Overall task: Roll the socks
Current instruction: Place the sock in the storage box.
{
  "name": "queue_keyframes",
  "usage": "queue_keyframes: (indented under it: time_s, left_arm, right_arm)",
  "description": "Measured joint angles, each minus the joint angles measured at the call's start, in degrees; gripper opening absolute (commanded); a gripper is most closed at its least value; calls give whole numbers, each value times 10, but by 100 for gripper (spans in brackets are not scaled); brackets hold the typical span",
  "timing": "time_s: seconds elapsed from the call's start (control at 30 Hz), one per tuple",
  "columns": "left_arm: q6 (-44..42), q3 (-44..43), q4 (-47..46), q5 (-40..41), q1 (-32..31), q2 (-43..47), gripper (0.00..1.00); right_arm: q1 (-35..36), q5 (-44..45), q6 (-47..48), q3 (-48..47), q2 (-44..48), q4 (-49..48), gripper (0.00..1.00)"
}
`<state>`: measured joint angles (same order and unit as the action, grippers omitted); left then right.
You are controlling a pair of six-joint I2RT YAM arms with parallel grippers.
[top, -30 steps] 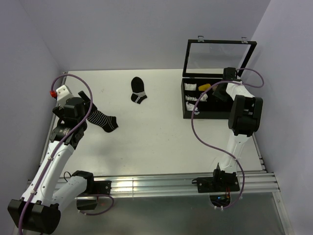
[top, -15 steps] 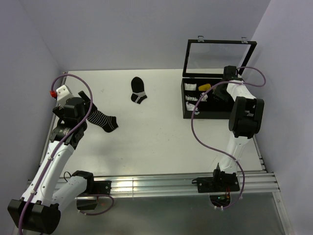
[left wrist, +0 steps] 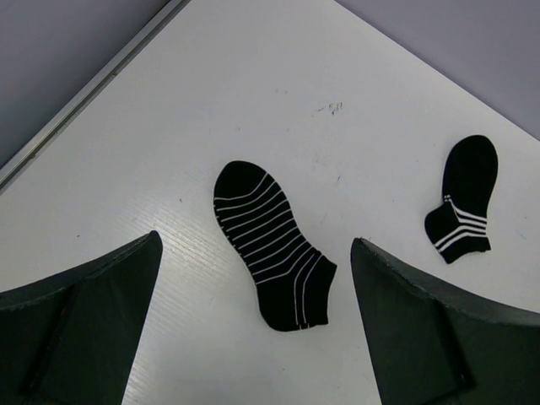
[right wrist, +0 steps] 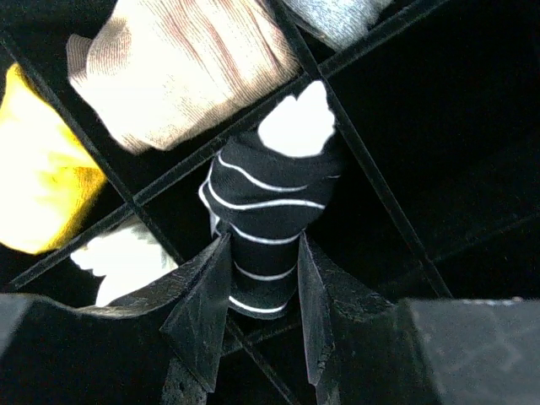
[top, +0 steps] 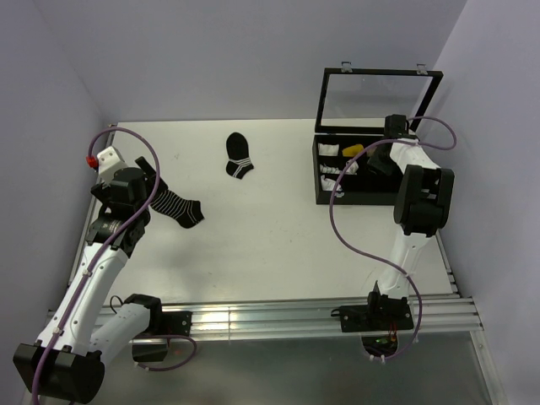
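Note:
The socks [right wrist: 270, 198] are a rolled bundle, black with white stripes and a white end, standing in a compartment of the black divided box [top: 371, 199]. My right gripper [right wrist: 261, 287] reaches down into that box, its two fingers pressed against both sides of the roll. In the top view the right gripper [top: 377, 160] is over the box's middle cells, and the roll itself is hidden there. My left gripper [left wrist: 256, 253] hangs open above the table on the left, holding nothing.
An all-black sock with thin white stripes [left wrist: 272, 245] lies flat under the left gripper. A black sock with white bands [left wrist: 462, 198] lies farther back. The box's other cells hold a beige roll [right wrist: 181, 67], a yellow one [right wrist: 34, 169] and a white one [right wrist: 126, 261]. Its clear lid [top: 380, 97] stands upright.
The right arm has shifted very slightly over the box. The left arm and both loose socks have not moved.

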<state>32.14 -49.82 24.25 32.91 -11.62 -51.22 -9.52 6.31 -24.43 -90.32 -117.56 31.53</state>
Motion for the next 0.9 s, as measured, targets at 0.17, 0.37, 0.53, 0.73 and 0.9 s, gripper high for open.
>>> queue_keyframes:
  time_s: [0.17, 0.37, 0.53, 0.73, 0.9]
  left_arm:
    - [0, 0, 0, 0, 0, 0, 99]
    - [0, 3, 0, 0, 0, 0, 99]
    - [0, 5, 0, 0, 0, 0, 99]
    - [0, 7, 0, 0, 0, 0, 99]
    - [0, 7, 0, 0, 0, 0, 99]
  right_arm:
    - [0, -3, 0, 8, -2, -15, 43]
    - [0, -6, 3, 8, 1, -17, 47]
    - [0, 1, 3, 7, 18, -12, 47]
    - [-4, 12, 8, -1, 33, -36, 46]
    - [-10, 20, 14, -21, 21, -47, 36]
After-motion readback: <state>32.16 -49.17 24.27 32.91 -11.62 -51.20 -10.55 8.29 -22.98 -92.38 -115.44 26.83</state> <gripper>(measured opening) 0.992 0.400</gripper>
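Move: The rolled striped sock already lies in its compartment of the storage box, just under the right fingertips, its middle about 1 cm ahead, level sideways and some 2 cm below. From the right hand, the tan sock is about 8 cm ahead and straight on, the grey one 8 ahead and 9 right, and the small white sock 9 left and level, all some 3 cm lower. The striped sock lies roughly 85 cm right of the left hand, 17 ahead and 20 below. With its fingers still partly open around the rolled striped sock, the right hand first hovers in place with barely a dip, then backs straight up out of the compartment, coming clear of the sock. As it rises about 4 cm it also drifts some 2.5 cm forward over the divider towards the back row and 2 cm right, the fingertips tipping about 10 degrees outward while their gap stays much the same. ##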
